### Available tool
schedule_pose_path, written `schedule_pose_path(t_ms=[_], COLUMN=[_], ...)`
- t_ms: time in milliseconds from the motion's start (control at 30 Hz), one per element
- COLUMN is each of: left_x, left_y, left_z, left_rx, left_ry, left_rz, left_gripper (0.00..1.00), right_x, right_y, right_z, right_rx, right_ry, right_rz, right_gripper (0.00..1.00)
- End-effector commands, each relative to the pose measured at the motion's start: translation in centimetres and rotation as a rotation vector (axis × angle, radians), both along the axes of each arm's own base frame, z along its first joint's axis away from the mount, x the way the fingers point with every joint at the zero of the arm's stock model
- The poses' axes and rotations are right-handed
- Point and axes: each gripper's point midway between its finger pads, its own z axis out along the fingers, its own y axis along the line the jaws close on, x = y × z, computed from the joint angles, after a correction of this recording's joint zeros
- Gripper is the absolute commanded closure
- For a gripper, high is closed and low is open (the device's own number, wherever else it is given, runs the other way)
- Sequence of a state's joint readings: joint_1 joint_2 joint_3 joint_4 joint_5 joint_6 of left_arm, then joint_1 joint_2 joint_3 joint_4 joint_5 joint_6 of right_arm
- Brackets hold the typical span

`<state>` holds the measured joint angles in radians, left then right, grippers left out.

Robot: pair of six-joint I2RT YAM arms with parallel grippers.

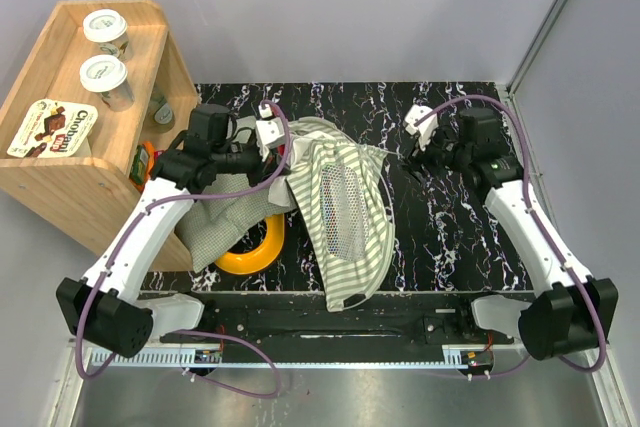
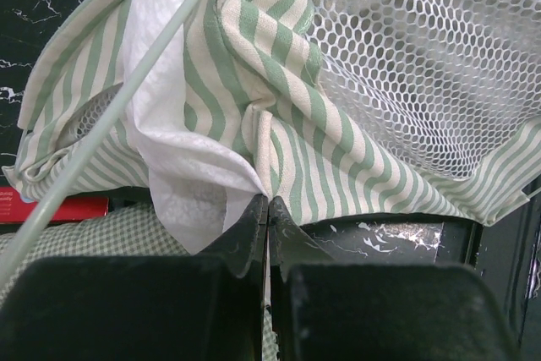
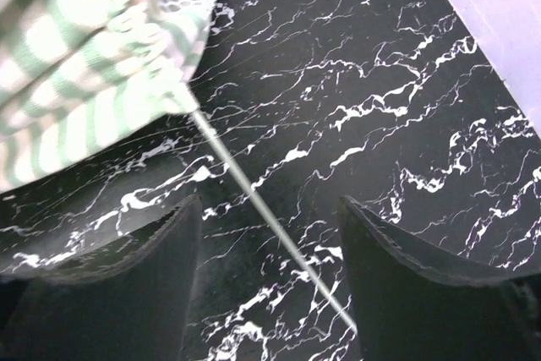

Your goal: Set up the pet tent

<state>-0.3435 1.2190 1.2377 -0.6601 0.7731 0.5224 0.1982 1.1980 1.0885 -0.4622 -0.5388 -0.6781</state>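
Note:
The pet tent (image 1: 340, 202) lies crumpled in the middle of the black marbled table, green-and-white stripes around a white mesh window (image 2: 423, 65). My left gripper (image 2: 268, 200) is shut on a fold of the tent's striped fabric and white lace at its left edge (image 1: 285, 155). A thin pale pole (image 2: 110, 116) runs slantwise past that fold. My right gripper (image 3: 270, 209) stands open high over the table to the right of the tent (image 1: 415, 159). Another pole end (image 3: 270, 217) sticks out of the tent's hem (image 3: 76, 82) and passes between the fingers without touching them.
A wooden shelf (image 1: 60, 172) with yogurt cups stands at the left. A small-checked green cushion (image 1: 215, 222) and a yellow ring (image 1: 262, 252) lie under the left arm. A red item (image 2: 51, 207) shows beside the cushion. Grey walls close the table's back and right.

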Motion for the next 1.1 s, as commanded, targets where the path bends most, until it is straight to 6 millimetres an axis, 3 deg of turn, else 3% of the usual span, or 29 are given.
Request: schedule_pose_path(t_ms=[0,200,367,700,833,1067], left_x=[-0.2,0.2,1.1,3.8,4.4,4.7], left_y=[0.0,0.4,1.2,4.1,5.3,5.9], left_z=[4.0,4.3,4.7,6.8,8.2,8.9], left_rx=[-0.063,-0.079,-0.077,-0.114,-0.140,-0.158], left_ry=[-0.099,-0.092,-0.103,-0.159,-0.192,-0.206], left_rz=[-0.009,0.013,0.060,0.184,0.215,0.231], left_gripper=[1.00,1.00,1.00,1.00,1.00,1.00], right_x=[3.3,2.6,2.3,2.2,2.1,1.9], right_y=[1.1,2.2,1.2,-0.8,-0.9,-0.7], right_z=[2.3,-0.7,-1.8,-3.5,-3.6,-3.5], right_rx=[-0.005,0.005,-0.041,-0.158,-0.174,-0.168], right_ry=[-0.161,-0.108,-0.121,-0.133,-0.143,-0.141], right_rz=[0.058,0.143,0.118,0.071,0.077,0.090], right_gripper=[0.35,0.71,0.98,1.00,1.00,1.00])
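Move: The thin tent pole runs under my open right fingers, its stretch to grip about 2 cm ahead, 1 cm left and 3 cm below. The sleeve end it leaves is roughly 4 cm ahead and 5 cm left, and the mesh window 11 cm back and 11 cm left. My left hand still pinches the white-lined tent cloth; from it the grey cushion lies some 11 cm left, 3 cm back, the red box about 10 cm ahead, 3 cm left, both well below. I reach my right hand down about 3 cm and a little forward onto the bare pole just outside the striped sleeve, shut the fingers around it, then hold there with only a slight further tilt. With the pole caught, my left hand keeps its pinch and draws the cloth left, forward and up, some 8 cm in all, swinging counter-clockwise about 15 degrees. ##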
